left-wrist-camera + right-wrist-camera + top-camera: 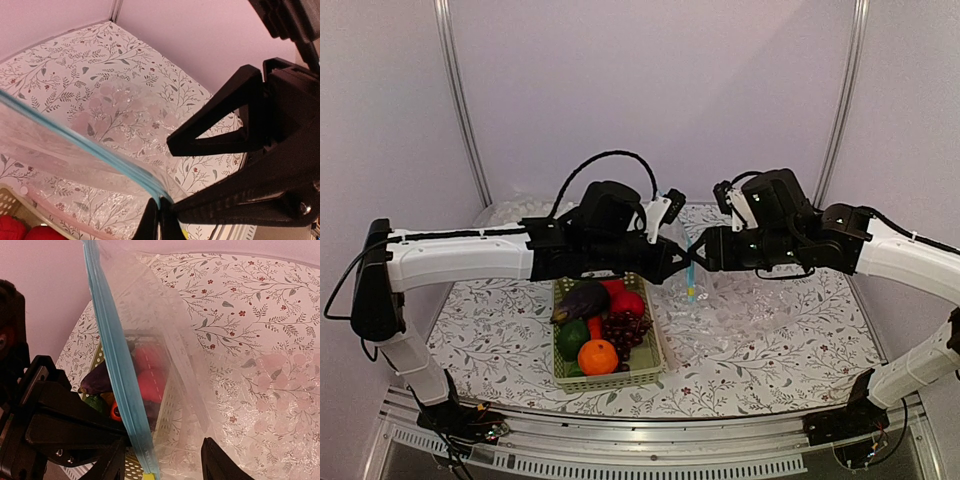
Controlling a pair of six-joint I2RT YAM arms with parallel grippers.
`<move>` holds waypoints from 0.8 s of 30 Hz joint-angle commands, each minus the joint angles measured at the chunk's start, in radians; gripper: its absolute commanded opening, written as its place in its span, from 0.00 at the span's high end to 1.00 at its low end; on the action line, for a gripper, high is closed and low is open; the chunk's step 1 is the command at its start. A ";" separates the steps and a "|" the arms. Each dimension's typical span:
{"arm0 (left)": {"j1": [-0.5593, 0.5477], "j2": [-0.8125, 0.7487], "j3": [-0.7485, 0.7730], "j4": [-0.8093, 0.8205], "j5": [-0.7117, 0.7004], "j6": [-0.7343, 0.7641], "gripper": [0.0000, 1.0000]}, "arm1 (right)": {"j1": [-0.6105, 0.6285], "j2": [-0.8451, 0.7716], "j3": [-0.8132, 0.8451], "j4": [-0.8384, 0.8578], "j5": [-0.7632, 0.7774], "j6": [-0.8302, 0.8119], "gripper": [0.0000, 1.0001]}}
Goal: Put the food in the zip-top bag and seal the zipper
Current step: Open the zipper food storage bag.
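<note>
The zip-top bag (692,288) hangs above the table between my two grippers, its light-blue zipper (100,156) running up from the left fingertips. My left gripper (160,222) is shut on the end of that zipper. My right gripper (165,466) faces it and is open, with the zipper (117,375) and clear bag film (195,370) passing between its fingers, close to the left finger (112,465). The food sits in the green basket (620,380): purple eggplant (582,298), red fruit (628,302), grapes (625,328), a dark green vegetable (572,338) and an orange (597,356).
Bubbly clear plastic sheets (760,310) lie on the floral tablecloth under and to the right of the bag. The basket stands just left of the grippers, near the front edge. Walls and metal posts (460,100) close in the back.
</note>
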 commanded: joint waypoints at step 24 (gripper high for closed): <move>0.001 -0.060 -0.068 0.066 0.167 0.099 1.00 | 0.011 0.042 -0.002 0.085 -0.155 -0.013 0.97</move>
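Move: Two centimetres or so to the right hand's left, level with it and at its own height, runs the bag's blue zipper strip, already between its half-open fingers. The strip's yellow end lies about 5 cm back and 3 cm below, 1 cm left. Down on the table, some 20 cm below, the food basket stands about 18 cm left and 3 cm back. The left hand already holds the zipper strip, right at its fingertips. Sliding left about 2 cm and then also back some 1 cm, the right hand shuts its half-open fingers on the blue zipper strip right beside the left fingertips, turning about 5 degrees counter-clockwise. The left hand keeps its closed pinch and, late on, eases about 1 cm back and 1 cm down, turning slightly clockwise. ##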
